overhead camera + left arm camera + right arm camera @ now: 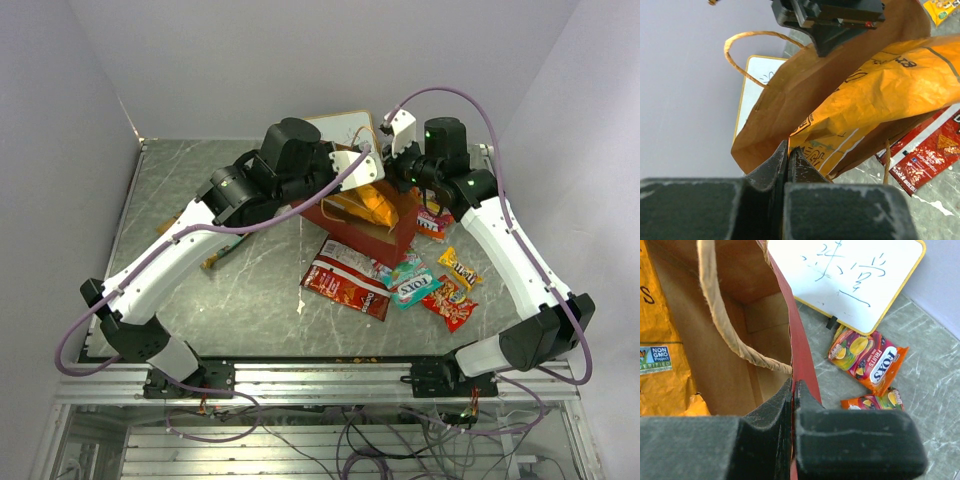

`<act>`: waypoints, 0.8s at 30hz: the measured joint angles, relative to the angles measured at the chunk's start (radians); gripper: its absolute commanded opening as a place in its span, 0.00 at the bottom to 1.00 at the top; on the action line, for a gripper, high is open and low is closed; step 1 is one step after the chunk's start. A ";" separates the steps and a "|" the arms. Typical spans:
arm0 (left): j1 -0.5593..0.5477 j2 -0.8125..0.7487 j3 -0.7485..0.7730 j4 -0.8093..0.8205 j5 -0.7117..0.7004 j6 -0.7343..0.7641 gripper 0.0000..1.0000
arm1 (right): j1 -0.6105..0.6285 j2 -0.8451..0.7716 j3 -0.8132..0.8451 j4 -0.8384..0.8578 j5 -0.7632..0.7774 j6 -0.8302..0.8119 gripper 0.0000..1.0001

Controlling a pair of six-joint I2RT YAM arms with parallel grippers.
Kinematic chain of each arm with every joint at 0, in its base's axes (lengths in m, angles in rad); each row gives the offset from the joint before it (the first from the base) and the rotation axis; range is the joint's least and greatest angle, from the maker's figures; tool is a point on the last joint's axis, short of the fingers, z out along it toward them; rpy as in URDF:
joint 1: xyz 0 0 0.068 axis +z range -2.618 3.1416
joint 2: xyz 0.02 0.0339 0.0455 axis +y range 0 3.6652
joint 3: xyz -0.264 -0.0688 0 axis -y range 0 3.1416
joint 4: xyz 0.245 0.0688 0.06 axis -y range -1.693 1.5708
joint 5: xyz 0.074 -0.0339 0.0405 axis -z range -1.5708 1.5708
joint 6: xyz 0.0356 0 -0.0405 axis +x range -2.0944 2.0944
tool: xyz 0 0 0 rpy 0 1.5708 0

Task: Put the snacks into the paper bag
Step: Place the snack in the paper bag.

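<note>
The paper bag (385, 232), red outside and brown inside, stands at mid-table with its rim held by the right arm only. My left gripper (787, 151) is shut on the end of a large orange packet; in the top view it is the left gripper (368, 176). My right gripper (795, 386) is shut on the bag's red wall (799, 340), seen from above as the right gripper (402, 172). The large orange packet (880, 95) reaches into the bag. On the table lie a long red chip bag (345, 282), a teal packet (410, 284), a yellow packet (460, 267) and a red-orange packet (450, 305).
A whiteboard (850, 275) with scribbles leans behind the bag. Two orange fruit-candy packets (867, 357) lie beside the bag's right wall. A twisted paper handle (725, 325) hangs across the bag's mouth. Grey walls close in the table at the back and sides.
</note>
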 measured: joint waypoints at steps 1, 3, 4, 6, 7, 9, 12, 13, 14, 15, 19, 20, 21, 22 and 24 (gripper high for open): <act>0.000 0.004 0.001 -0.004 0.003 0.000 0.07 | -0.002 0.000 0.000 0.000 -0.002 0.001 0.00; -0.001 0.016 0.015 -0.023 0.021 -0.001 0.07 | -0.010 0.000 0.000 0.000 -0.003 0.003 0.00; 0.000 0.022 0.026 -0.033 0.035 -0.003 0.07 | -0.015 0.000 0.000 0.000 -0.006 0.005 0.00; 0.000 0.027 0.035 -0.043 0.068 -0.010 0.07 | -0.021 0.000 0.000 0.000 -0.011 0.010 0.00; -0.001 0.028 0.039 -0.047 0.084 -0.013 0.07 | -0.023 0.000 0.000 0.000 -0.016 0.013 0.00; -0.001 0.029 0.042 -0.048 0.103 -0.018 0.07 | -0.026 -0.001 0.000 0.000 -0.030 0.016 0.00; -0.001 0.031 0.042 -0.051 0.116 -0.027 0.07 | -0.026 -0.007 -0.006 0.000 -0.061 0.010 0.00; -0.001 0.032 0.042 -0.051 0.118 -0.029 0.07 | -0.026 -0.011 -0.011 0.000 -0.074 0.002 0.00; -0.001 0.033 0.042 -0.052 0.120 -0.032 0.07 | -0.027 -0.017 -0.018 0.000 -0.084 -0.007 0.00; -0.001 0.034 0.042 -0.052 0.120 -0.035 0.07 | -0.027 -0.026 -0.028 0.002 -0.093 -0.014 0.00; -0.001 0.034 0.020 -0.049 0.127 -0.043 0.07 | -0.027 -0.071 -0.086 0.018 -0.104 -0.033 0.00; -0.001 0.034 0.006 -0.045 0.131 -0.047 0.07 | -0.027 -0.079 -0.093 0.018 -0.104 -0.034 0.00; -0.001 0.034 -0.008 -0.044 0.135 -0.051 0.07 | -0.027 -0.085 -0.096 0.018 -0.103 -0.033 0.00; -0.001 0.034 -0.024 -0.043 0.138 -0.056 0.07 | -0.027 -0.089 -0.096 0.022 -0.103 -0.031 0.00; -0.001 0.036 -0.051 -0.041 0.143 -0.068 0.07 | -0.027 -0.090 -0.096 0.027 -0.103 -0.024 0.00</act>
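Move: The orange chips bag, pinched at one corner by the left hand, already reaches into the paper bag's mouth. The paper bag's middle is about 8 cm right, 3 cm ahead and 18 cm below. From that hand, the red snack bag lies roughly 4 cm back, 5 cm right; the whiteboard about 32 cm ahead, 1 cm right, both well below. The right hand grips the rim, with the paper bag's middle some 5 cm back, 4 cm left and 9 cm below. The orange chips bag is lowered farther into the paper bag: the left hand, keeping its pinch, first eases back and right some 3 cm, nearly pauses, then sinks, about 5 cm down in all, its fingers tipping roughly 10 degrees farther down. The right hand keeps the rim pinched and, late on, draws it back about 2 cm while turning slightly counter-clockwise. ##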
